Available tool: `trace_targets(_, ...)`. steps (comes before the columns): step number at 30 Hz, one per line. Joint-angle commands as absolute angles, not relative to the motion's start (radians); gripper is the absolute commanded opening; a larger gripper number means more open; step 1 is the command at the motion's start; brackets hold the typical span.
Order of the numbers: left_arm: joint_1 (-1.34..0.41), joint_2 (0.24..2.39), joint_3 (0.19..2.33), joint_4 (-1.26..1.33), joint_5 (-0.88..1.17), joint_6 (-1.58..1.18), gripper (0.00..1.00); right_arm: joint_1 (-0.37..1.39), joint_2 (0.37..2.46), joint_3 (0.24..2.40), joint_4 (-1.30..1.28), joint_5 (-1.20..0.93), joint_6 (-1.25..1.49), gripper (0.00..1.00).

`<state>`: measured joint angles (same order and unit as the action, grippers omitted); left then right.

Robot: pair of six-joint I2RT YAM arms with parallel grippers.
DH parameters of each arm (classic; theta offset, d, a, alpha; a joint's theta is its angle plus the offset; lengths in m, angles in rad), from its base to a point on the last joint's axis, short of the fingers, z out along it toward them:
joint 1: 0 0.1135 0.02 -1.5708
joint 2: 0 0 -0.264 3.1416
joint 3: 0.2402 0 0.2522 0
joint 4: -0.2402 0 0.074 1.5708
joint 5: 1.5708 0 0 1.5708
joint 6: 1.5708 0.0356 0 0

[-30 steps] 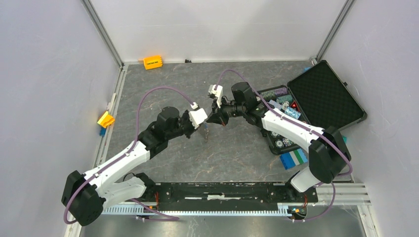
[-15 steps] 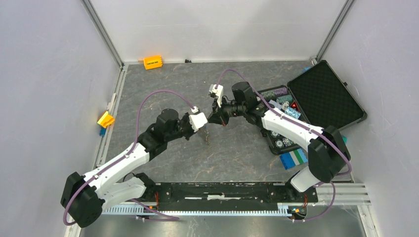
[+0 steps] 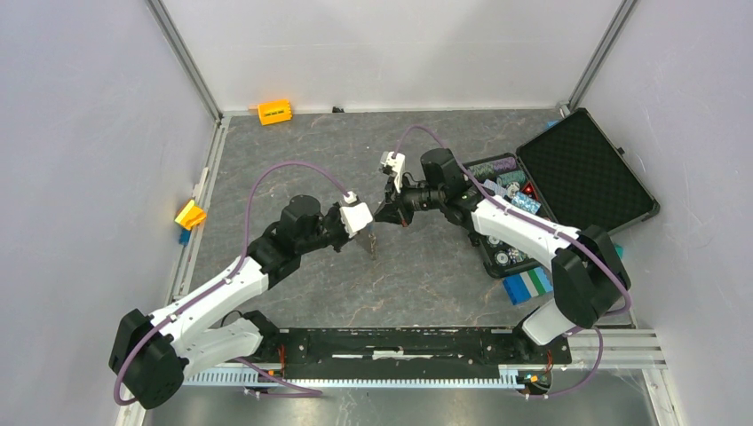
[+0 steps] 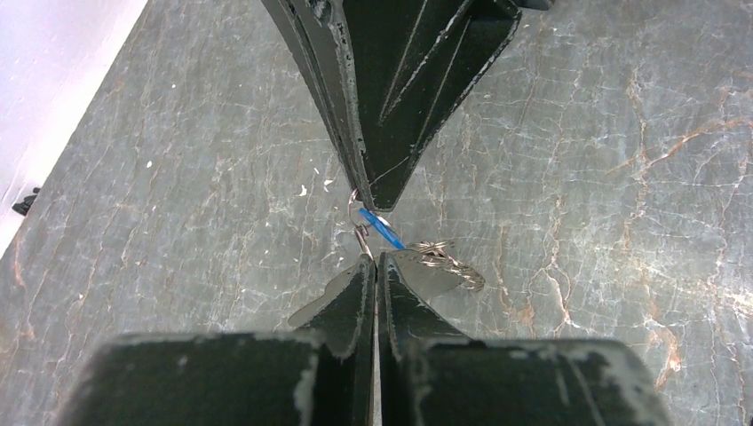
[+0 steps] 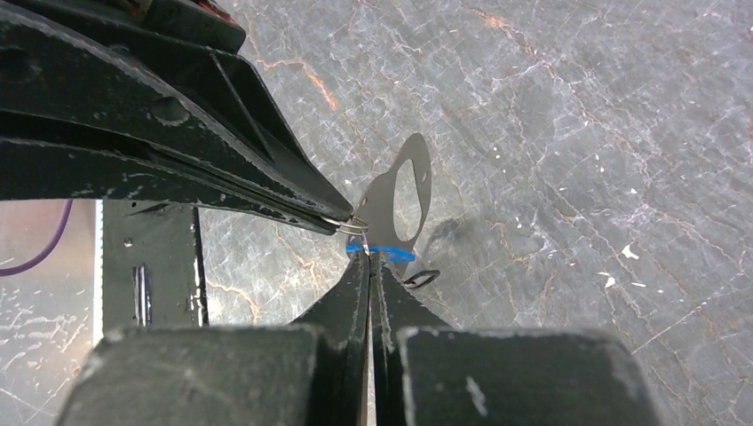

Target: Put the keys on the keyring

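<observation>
The keyring [image 5: 400, 197], a flat grey plate with a long oval hole, hangs upright from my left gripper [image 5: 348, 224], which is shut on its thin wire ring. Seen from the left wrist, the keyring's plate [image 4: 313, 306] shows on both sides of my shut left gripper [image 4: 373, 257]. A key with a bright blue tag [image 5: 384, 253] sits at the tip of my right gripper [image 5: 368, 256], which is shut on it. A thin wire ring [image 5: 355, 225] lies between the two tips. From above, left gripper [image 3: 368, 229] and right gripper [image 3: 383, 216] meet tip to tip mid-table, with the keyring [image 3: 371, 246] dangling below.
A small braided metal loop [image 4: 453, 262] hangs beside the keyring. An open black case [image 3: 577, 173] with small parts stands at the right, and a blue-and-white block [image 3: 528, 286] lies in front of it. An orange block [image 3: 274, 112] lies at the back, a yellow piece [image 3: 190, 214] at the left edge.
The right wrist has shifted slightly to the right and the left gripper has dropped a touch. Both grippers stay shut, tips still together.
</observation>
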<state>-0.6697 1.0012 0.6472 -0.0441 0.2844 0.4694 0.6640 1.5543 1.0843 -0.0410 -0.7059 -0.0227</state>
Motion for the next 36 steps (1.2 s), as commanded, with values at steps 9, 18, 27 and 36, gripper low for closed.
trace_targets(9,-0.647,0.980,0.692,0.008,0.501,0.508,0.02,0.647,1.575,1.004,0.155,-0.852,0.076,0.00)
trace_targets(18,-0.610,0.979,0.710,-0.029,0.603,0.525,0.02,0.637,1.544,0.965,0.206,-0.940,0.064,0.00)
trace_targets(27,-0.580,0.974,0.757,-0.155,0.809,0.619,0.02,0.634,1.494,0.943,0.144,-0.978,-0.081,0.00)
trace_targets(36,-0.569,0.969,0.782,-0.274,0.910,0.739,0.02,0.635,1.472,0.937,0.098,-0.994,-0.162,0.01)
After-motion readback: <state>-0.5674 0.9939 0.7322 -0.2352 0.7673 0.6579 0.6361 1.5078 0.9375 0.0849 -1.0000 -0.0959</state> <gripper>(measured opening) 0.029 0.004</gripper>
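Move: The wire rings of the keyring and key tag are strung between the two closed grippers: about 1 cm forward and 1 cm right of the left hand, and about 1 cm left of the right hand, roughly level with both. The blue tag hangs a centimetre or so under them. The grey metal plate dangles some 6 cm below, about 1 cm right of the left hand and 1 cm back and 1 cm left of the right. The rings stay pinched from both sides while both hands carry them back towards the bases, about 5 cm, drifting slightly right. The left hand turns some 25 degrees clockwise and rises about 2 cm late on; the right turns roughly 15 degrees counter-clockwise, dipping 1.5 cm before coming most of the way back up. Both grippers stay shut. ##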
